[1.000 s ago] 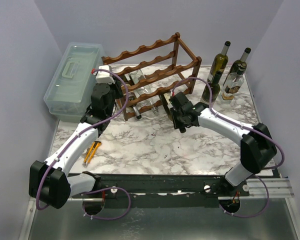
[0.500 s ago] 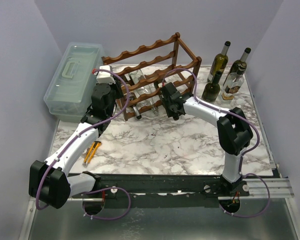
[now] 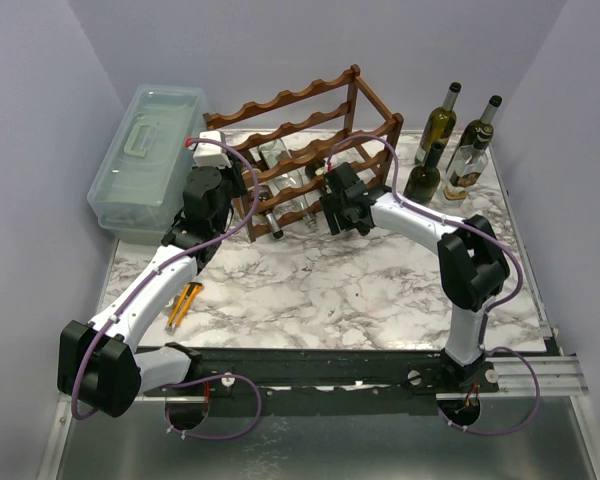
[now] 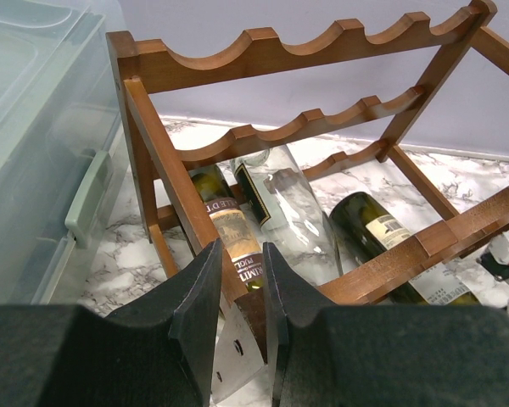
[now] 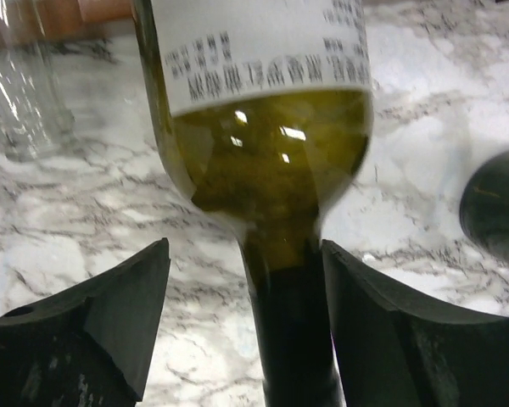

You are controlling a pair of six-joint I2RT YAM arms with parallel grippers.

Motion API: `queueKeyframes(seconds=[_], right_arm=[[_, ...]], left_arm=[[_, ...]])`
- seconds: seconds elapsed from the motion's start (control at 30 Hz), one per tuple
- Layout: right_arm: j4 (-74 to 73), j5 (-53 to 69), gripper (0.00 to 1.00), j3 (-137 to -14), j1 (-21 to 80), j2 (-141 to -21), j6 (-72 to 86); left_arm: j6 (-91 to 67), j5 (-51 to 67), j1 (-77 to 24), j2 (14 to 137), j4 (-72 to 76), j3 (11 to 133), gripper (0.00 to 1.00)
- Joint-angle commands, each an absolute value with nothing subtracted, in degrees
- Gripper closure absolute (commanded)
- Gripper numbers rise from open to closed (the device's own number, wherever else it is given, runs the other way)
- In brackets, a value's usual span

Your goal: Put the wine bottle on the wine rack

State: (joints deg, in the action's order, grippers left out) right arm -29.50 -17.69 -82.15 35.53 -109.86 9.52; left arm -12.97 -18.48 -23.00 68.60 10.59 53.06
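The dark brown wooden wine rack [image 3: 302,128] stands at the back of the marble table. A green wine bottle [image 5: 270,161] with a white label lies in the rack's bottom tier [image 4: 375,225], its neck pointing toward me. My right gripper [image 5: 244,254] is open, with a finger on either side of that neck and a clear gap on the left side; from above it [image 3: 333,207] sits at the rack's front right. My left gripper [image 4: 242,250] is shut on the rack's front left post [image 4: 165,170], high up, seen from above [image 3: 242,196].
Two more bottles lie in the bottom tier, one brown-labelled [image 4: 227,222] and one clear [image 4: 290,212]. Several bottles [image 3: 450,150] stand at the back right. A pale green plastic box [image 3: 148,160] sits left of the rack. A yellow tool [image 3: 185,303] lies near the left arm.
My right gripper moved forward to the rack's front with the green bottle, then opened its jaws off the neck. The left gripper has stayed shut on the post.
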Motion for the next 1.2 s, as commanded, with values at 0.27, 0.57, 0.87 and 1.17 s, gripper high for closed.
queueKeyframes(seconds=[0.27,0.57,0.87,1.17], right_arm=[[-35.4,-19.2,0.33,-74.2,35.7,-97.2,11.5],[-32.8,-18.8,0.48,-71.9,35.7,-95.6,10.8],[-30.7,-19.7,0.86,-75.3,35.7,-102.5,10.2],[-25.4,-26.1,0.99,-75.9,35.7,-107.8,6.7]], left_arm=[[-13.5,-16.4,-23.6,70.1,7.9,54.2,0.73],[-14.3,-15.6,-23.6,70.2,7.8,54.2,0.73],[-14.1,-15.8,-23.7,70.6,7.8,54.3,0.73],[-14.2,-15.6,-23.6,70.5,7.7,54.4,0.73]])
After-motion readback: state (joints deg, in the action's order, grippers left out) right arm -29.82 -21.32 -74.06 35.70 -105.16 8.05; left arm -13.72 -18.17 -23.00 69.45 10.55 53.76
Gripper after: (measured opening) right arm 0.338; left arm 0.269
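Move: The bottle being placed already lies in the rack's lower row, its middle about 8 cm ahead of the open right hand and 4 cm left, roughly level; its neck runs back between the fingers. The clear bottle lies some 11 cm left and 7 ahead of that hand, the dark labelled bottle about 17 left and 6 ahead; a green bottle stands 15 cm right and 6 ahead. From the left hand, the bottle being placed is roughly 8 cm ahead, 20 right and 22 below. The bottle's neck is left free while the open right hand backs off along it towards the mouth, about 5 cm back and 3–4 cm right, rising as much. The fingers then narrow, and the hand comes some 2 cm forward again and 4–5 cm down, ending with the fingertips pinching the very end of the neck, wrist rolled slightly. ##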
